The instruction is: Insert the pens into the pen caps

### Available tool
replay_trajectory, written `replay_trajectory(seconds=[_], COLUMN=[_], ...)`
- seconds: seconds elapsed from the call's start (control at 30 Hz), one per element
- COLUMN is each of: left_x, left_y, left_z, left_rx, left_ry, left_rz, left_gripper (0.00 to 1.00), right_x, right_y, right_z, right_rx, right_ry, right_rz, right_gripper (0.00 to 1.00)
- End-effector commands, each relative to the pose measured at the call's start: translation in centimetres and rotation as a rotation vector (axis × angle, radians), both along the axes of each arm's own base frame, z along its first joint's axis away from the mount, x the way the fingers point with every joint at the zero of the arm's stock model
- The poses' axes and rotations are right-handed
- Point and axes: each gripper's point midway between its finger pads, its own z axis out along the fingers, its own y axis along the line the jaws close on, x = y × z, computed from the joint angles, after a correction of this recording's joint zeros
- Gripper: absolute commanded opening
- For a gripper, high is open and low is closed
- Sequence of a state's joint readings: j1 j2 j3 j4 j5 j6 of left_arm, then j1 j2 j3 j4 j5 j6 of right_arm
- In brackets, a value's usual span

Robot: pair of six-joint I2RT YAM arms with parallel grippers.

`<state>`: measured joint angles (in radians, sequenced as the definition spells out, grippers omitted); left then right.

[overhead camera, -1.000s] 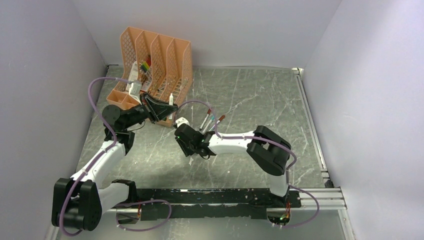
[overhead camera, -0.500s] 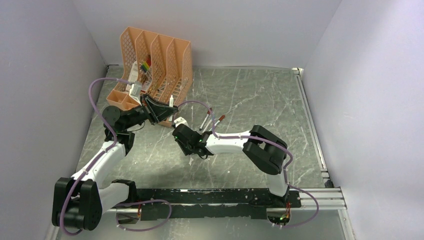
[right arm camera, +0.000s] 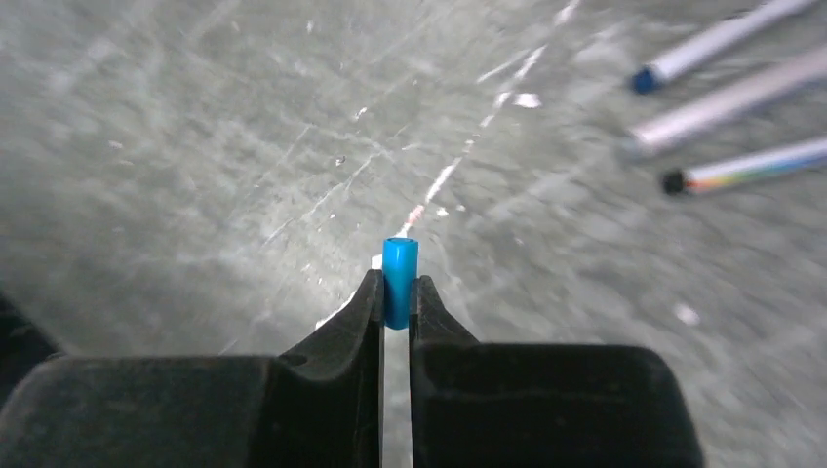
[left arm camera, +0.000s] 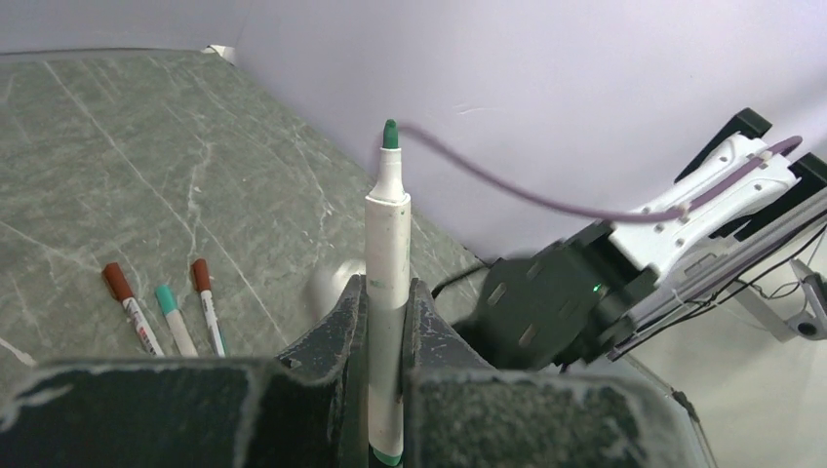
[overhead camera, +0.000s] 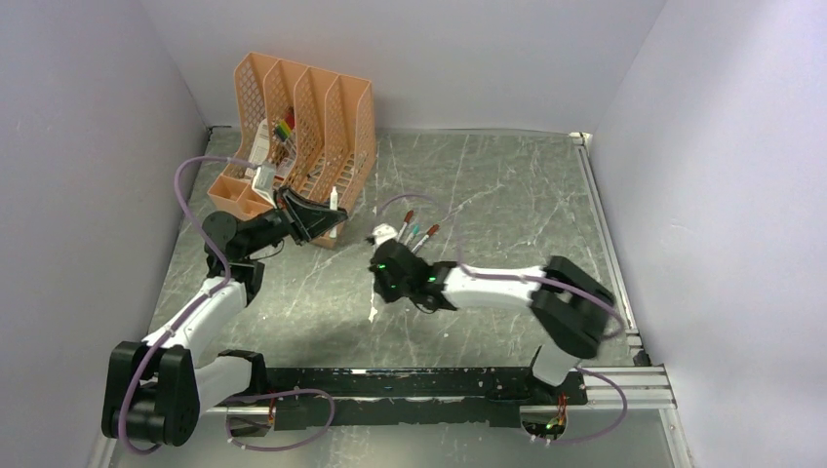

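My left gripper (left arm camera: 387,292) is shut on a white pen (left arm camera: 388,244) that stands upright, its teal tip (left arm camera: 390,134) uppermost. From above, that gripper (overhead camera: 330,218) sits in front of the orange organiser, with the pen (overhead camera: 334,200) poking up from it. My right gripper (right arm camera: 398,294) is shut on a small teal-blue pen cap (right arm camera: 400,276) held above the table. In the top view the right gripper (overhead camera: 388,278) is mid-table, right of the left one. Three more pens (overhead camera: 419,231) lie side by side just beyond it; they also show in the left wrist view (left arm camera: 176,317).
An orange mesh file organiser (overhead camera: 322,107) stands at the back left and holds a bundle of coloured markers (overhead camera: 283,128). Purple cables loop off both arms. A metal rail (overhead camera: 610,244) runs along the table's right edge.
My right gripper has closed on the teal-blue cap and shifted right, and its arm's elbow has swung out to the right. The left gripper keeps its hold on the pen, hardly moved.
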<state>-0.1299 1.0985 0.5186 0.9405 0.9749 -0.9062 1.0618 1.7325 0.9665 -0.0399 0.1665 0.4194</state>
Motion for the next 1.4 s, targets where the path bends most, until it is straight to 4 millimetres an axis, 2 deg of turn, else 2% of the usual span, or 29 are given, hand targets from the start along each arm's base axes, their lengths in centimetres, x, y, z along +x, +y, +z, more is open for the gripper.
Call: replay_trajectory(seconds=[0.0,0.1,0.23,0.37,0.47,0.57,0.67,1.07,1.37], left_x=[-0.5,-1.2,-2.5,-3.8,-4.5,-4.9,-5.2,-6.0,-5.9], left_y=[0.0,-1.2,-4.3,-8.0,-9.5,-10.3,-11.0,-11.8,-11.9], left_z=[0.9,1.0,0.9,0.4,0.4,0.5,0.5,1.4,1.1], left_rx=[-0.081,-0.109,-0.112,-0.063,-0.075,-0.098,-0.101,-0.089,-0.075], left_ry=[-0.025,-0.029,-0.033,-0.044,-0.039,-0.034,-0.032,-0.069,-0.072], left_rz=[0.036,0.022,-0.001,-0.014,-0.051,-0.095,-0.12,-0.152,-0.151], left_gripper=[0.07,0.07,0.07,0.07,0.07,0.07,0.07,0.07,0.07], right_x=[2.3,3.6,4.1,3.6,2.9,2.5,2.3,2.5,2.7], right_y=[-1.1,-4.0,-7.3,-8.2,-8.7,-8.7,-8.6,-8.1,-7.5], right_z=[11.1,17.6,24.9,29.9,32.7,34.0,34.4,33.1,32.5], right_rx=[0.381,0.621,0.846,0.935,1.004,1.031,1.042,1.027,1.016], right_ry=[-0.134,-0.234,-0.374,-0.464,-0.514,-0.531,-0.534,-0.509,-0.492], right_rz=[-0.121,-0.196,-0.234,-0.203,-0.18,-0.157,-0.147,-0.141,-0.13], right_gripper=[0.0,0.0,0.0,0.0,0.0,0.0,0.0,0.0,0.0])
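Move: The right hand already holds the blue cap low over the table; the uncapped green-tipped pen, upright in the left fingers, is about 25 cm above it, 4 cm ahead and 5 cm left. The teal-capped pen, middle of three on the table, lies some 11 cm ahead, 9 cm right and 3 cm below. From the left hand, the blue cap is about 4 cm back, 5 cm right and 25 cm below. Right hand lifts its cap some 30 cm, fingers levelling; left carries the pen about 12 cm right, beneath it. ##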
